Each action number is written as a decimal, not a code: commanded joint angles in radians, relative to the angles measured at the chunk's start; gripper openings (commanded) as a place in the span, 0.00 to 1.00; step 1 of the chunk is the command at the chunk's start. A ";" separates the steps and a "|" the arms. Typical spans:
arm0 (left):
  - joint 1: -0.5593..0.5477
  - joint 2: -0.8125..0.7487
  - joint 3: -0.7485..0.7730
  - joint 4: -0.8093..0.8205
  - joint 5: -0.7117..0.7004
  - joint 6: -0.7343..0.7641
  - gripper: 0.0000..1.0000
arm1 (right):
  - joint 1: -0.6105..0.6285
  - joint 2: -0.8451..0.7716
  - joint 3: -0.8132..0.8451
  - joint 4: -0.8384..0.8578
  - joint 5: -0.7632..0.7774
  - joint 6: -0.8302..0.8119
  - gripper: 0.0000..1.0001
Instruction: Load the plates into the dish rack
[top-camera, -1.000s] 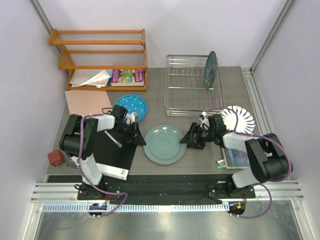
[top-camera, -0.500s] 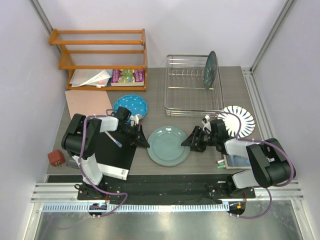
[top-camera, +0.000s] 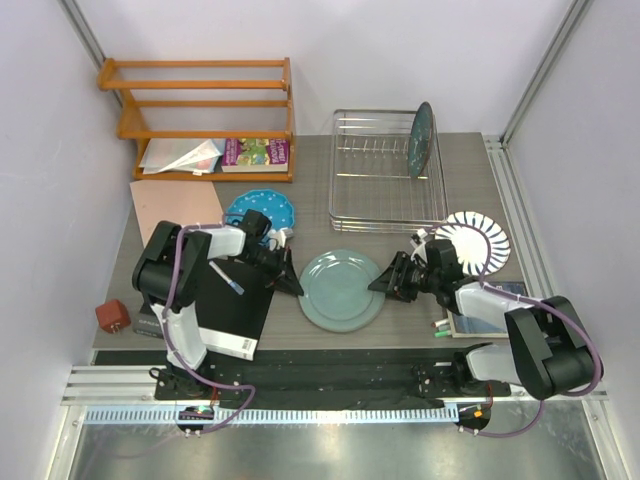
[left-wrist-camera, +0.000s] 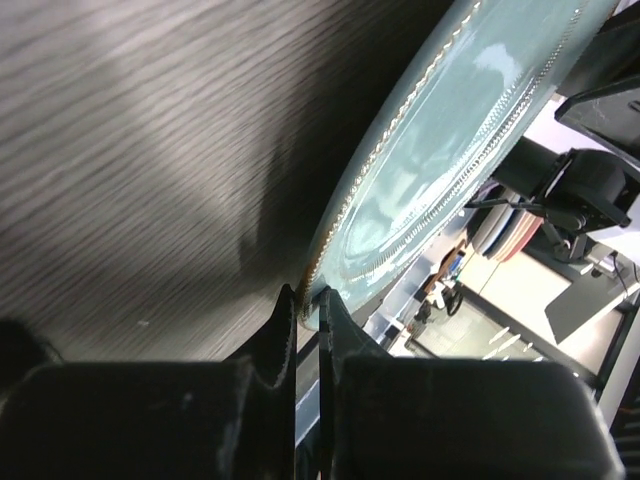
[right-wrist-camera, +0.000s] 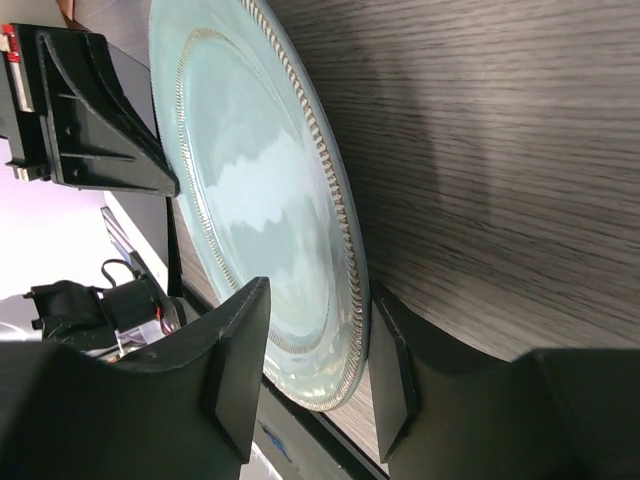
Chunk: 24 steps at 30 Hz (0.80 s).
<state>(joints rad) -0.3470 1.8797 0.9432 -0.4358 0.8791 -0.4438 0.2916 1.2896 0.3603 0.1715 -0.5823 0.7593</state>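
Note:
The grey-green plate (top-camera: 342, 290) lies flat on the table between my two grippers. My left gripper (top-camera: 295, 286) is closed on the plate's left rim (left-wrist-camera: 450, 150), pinching it between its tips. My right gripper (top-camera: 383, 283) straddles the right rim, one finger (right-wrist-camera: 235, 370) over the plate's face (right-wrist-camera: 250, 180) with a gap, the other (right-wrist-camera: 395, 380) under the rim. The dish rack (top-camera: 388, 225) stands behind with the dark teal plate (top-camera: 422, 138) upright in it. The blue dotted plate (top-camera: 262, 210) and the striped plate (top-camera: 480, 238) lie flat on the table.
An orange wooden shelf (top-camera: 200, 100) with books (top-camera: 255, 153) fills the back left. A pink sheet (top-camera: 172, 205), a black book (top-camera: 225, 310) and a small red object (top-camera: 112, 316) lie at the left. Another book (top-camera: 480, 320) lies under the right arm.
The grey-green plate has slid to the right with the left gripper holding its rim. The right gripper's jaws have narrowed around the plate's right rim.

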 joint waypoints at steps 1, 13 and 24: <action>-0.052 0.042 0.013 0.040 0.138 0.002 0.00 | 0.023 -0.067 0.002 0.169 -0.128 0.070 0.47; -0.050 0.045 -0.024 0.109 0.253 -0.013 0.00 | 0.006 -0.113 0.031 0.158 -0.168 0.074 0.37; -0.043 0.047 0.087 -0.112 0.153 0.120 0.38 | -0.046 -0.118 0.138 -0.031 -0.243 -0.038 0.01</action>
<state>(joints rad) -0.3550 1.9408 0.9558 -0.3969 0.9958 -0.3862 0.2592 1.2045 0.3653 0.1341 -0.6476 0.7380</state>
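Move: The grey-green plate lies between the hands, its middle about 9 cm to the right of the left hand and 8 cm to the left of the right hand, level with both fore and aft. From the right hand, the dish rack's middle is some 25 cm ahead and 3 cm right, and the striped plate about 10 cm ahead and 21 cm right. The blue dotted plate is roughly 17 cm ahead and 9 cm left of the left hand. The grey-green plate's right rim, already between the right hand's half-open fingers, gets pinched as that hand rises about 2 cm and closes almost fully. The left hand, shut on the left rim, eases about 1 cm right with the plate while its fingers tilt some 5 degrees towards level, then starts to open slightly at the end. ##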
